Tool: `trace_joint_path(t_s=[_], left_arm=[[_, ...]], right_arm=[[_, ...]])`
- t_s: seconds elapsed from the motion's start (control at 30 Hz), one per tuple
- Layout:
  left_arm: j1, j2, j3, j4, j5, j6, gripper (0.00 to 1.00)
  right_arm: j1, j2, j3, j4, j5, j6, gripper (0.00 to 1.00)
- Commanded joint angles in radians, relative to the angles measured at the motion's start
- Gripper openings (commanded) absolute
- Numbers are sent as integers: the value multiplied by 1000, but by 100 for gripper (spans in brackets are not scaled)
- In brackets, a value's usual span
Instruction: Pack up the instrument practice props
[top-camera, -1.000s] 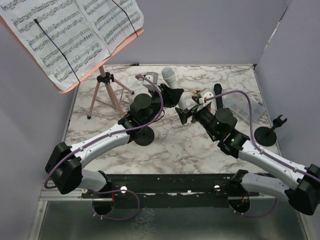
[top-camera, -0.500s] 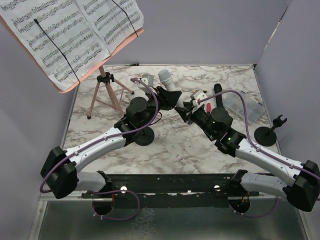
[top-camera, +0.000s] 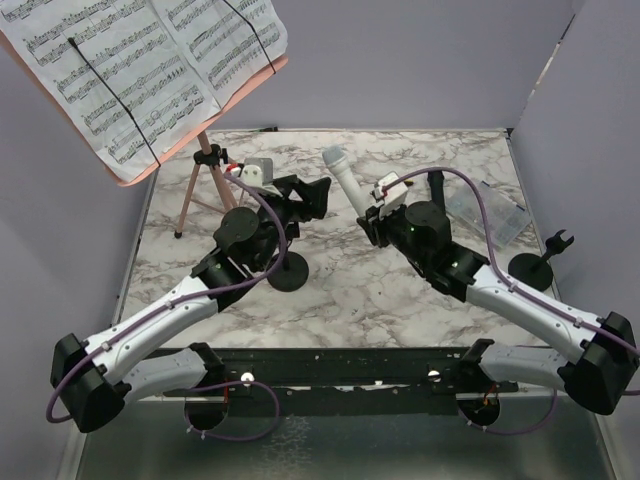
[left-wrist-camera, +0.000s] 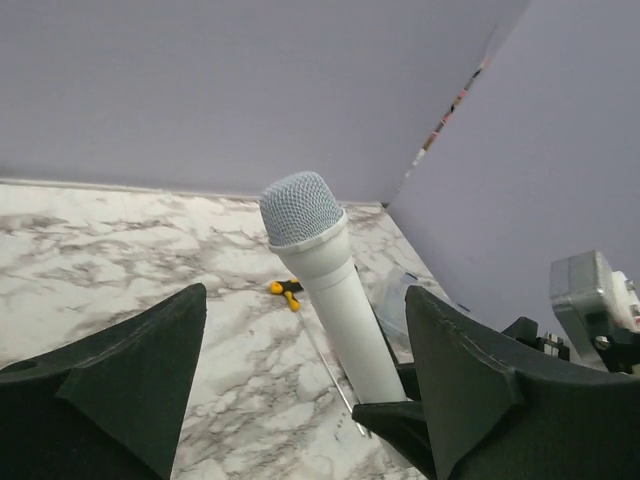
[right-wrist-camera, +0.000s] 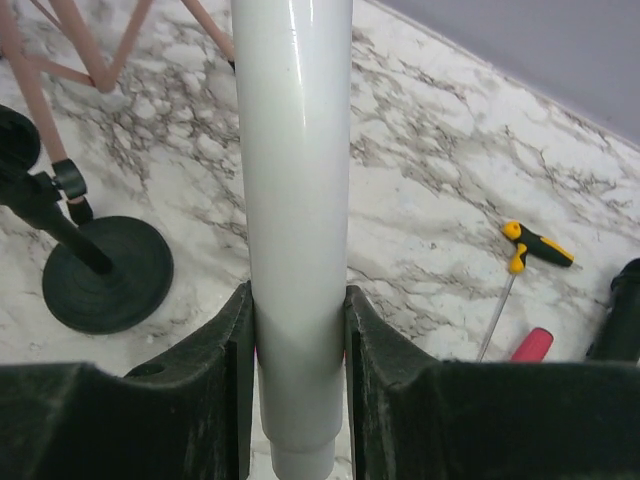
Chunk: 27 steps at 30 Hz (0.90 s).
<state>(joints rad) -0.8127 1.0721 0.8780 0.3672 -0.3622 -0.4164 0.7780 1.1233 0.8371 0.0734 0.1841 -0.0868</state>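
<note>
My right gripper (top-camera: 371, 219) (right-wrist-camera: 297, 312) is shut on the lower body of the white microphone (top-camera: 344, 181) (right-wrist-camera: 293, 150), which is held off the table with its mesh head pointing away. To its left, my left gripper (top-camera: 304, 195) (left-wrist-camera: 300, 385) stands open, its fingers (left-wrist-camera: 468, 375) apart from the white microphone (left-wrist-camera: 330, 290). The pink tripod music rest (top-camera: 203, 186) stands at the back left with white sheet-music pages (top-camera: 140, 70) on its board. One black round-based holder (top-camera: 290, 271) (right-wrist-camera: 103, 275) sits under the left arm and another (top-camera: 533, 268) at the right. The black microphone (top-camera: 435, 184) lies behind the right wrist.
A clear plastic compartment box (top-camera: 492, 212) lies at the back right. A red-handled screwdriver (right-wrist-camera: 531, 344) and a yellow-and-black tool (right-wrist-camera: 536, 246) (left-wrist-camera: 284, 291) lie on the marble table (top-camera: 340, 300). Purple walls close in the back and both sides.
The left gripper opened, let go of the white microphone and drew back to the left. The right gripper closed on the microphone and now holds it alone.
</note>
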Motion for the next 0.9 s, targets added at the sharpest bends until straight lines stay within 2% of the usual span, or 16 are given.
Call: trace_joint_path(t_s=[0.0, 0.2, 0.4, 0.63, 0.87], left_arm=[[2, -117, -46, -118, -152, 145, 83], [1, -308, -164, -186, -261, 192, 89], [1, -467, -297, -264, -319, 181, 99], [2, -673, -510, -261, -379, 171, 99], [1, -804, -586, -249, -455, 189, 99]], right_arm=[[-30, 39, 57, -125, 80, 26, 1], [-118, 134, 125, -221, 111, 62, 1], [-238, 249, 190, -291, 113, 142, 1], [-341, 352, 222, -296, 124, 163, 1], [-440, 458, 230, -293, 102, 164, 1]])
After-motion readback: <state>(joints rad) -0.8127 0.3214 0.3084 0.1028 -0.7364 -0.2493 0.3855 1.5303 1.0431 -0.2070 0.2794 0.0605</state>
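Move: The white microphone, already in the right hand, is bound for the tools on the right: the black microphone lies about 18 cm ahead, 22 cm right and 22 cm below that hand. The red screwdriver is 10 cm ahead and 16 cm right, the clear box 16 cm ahead and 34 cm right. From the left hand, the empty stand is 3 cm ahead, 10 cm left and some 26 cm below. The white microphone, still pinched near its lower end, is carried by the right hand some 13 cm right, 10 cm forward and 12 cm down towards the black microphone, turning about 30 degrees clockwise while the fingers tip down. The left hand, already free, opens wide as it swings left past the empty stand, first level, then sinking 13 cm and drawing back 6 or 7 cm. ##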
